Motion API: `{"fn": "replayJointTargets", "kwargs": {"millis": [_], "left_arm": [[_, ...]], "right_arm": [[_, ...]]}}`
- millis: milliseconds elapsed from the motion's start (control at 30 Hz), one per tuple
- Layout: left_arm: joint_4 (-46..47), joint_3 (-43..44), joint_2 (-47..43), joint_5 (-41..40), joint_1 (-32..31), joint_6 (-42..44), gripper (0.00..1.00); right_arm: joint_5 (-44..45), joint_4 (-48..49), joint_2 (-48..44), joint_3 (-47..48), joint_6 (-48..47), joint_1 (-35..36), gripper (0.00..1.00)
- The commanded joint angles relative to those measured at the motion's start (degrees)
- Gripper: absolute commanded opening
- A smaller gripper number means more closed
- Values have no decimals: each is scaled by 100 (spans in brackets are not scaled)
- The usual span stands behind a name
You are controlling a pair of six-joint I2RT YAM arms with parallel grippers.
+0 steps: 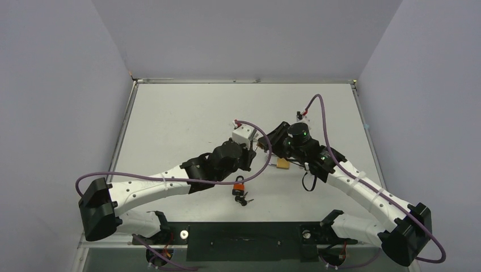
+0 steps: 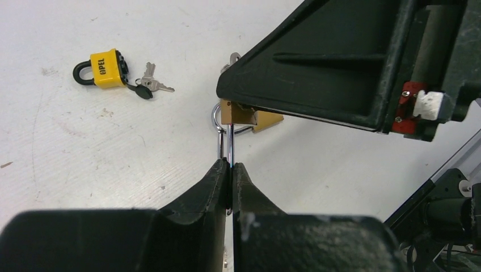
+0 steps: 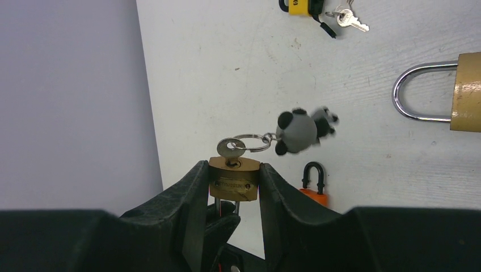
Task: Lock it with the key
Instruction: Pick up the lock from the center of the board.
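A small brass padlock point(image 3: 233, 180) hangs above the table, with my right gripper point(image 3: 233, 182) shut on its body. The key point(image 3: 230, 147) sits in its keyhole, and a ring with a panda charm point(image 3: 300, 131) hangs from the key. In the left wrist view my left gripper point(image 2: 230, 167) is shut on the padlock's silver shackle point(image 2: 230, 141), just below the brass body point(image 2: 239, 115). The right gripper's finger point(image 2: 340, 68) covers most of that body there. In the top view the two grippers point(image 1: 255, 148) point(image 1: 268, 145) meet tip to tip at mid table, and the padlock is mostly hidden between them.
An orange padlock point(image 1: 239, 186) with keys point(image 1: 244, 199) lies near the left forearm. A yellow padlock point(image 2: 108, 69) with keys point(image 2: 152, 85) and a larger brass padlock point(image 3: 466, 90) lie on the white table point(image 1: 181, 124). Purple walls enclose the table.
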Motion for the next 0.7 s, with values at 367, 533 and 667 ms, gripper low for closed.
{"fn": "replayJointTargets", "kwargs": {"millis": [367,533,667], "left_arm": [[-256,605,-385,-1,-5,100,0],[-413,840,-614,147,41,313,0],[-601,1012,-720,382,254,364,0]], "right_arm": [[390,301,-825,176,-798,24,29],[320,316,-1079,198,-1273,50,48],[160,313,-1199,257,-1527,44,58]]}}
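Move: The small brass lock is already held by both hands: its body sits between the right fingers, and it is about 3 cm ahead and 4 cm right of the left hand, at its height. From the right hand, some 20 cm below, the big brass lock lies about 2 cm ahead and 7 cm right, the orange lock roughly 10 cm back and 10 cm left, and the yellow lock around 16 cm ahead and 7 cm left. Both hands rise about 5 cm; left keeps pinching the shackle, right opens and draws rightward off the lock. ##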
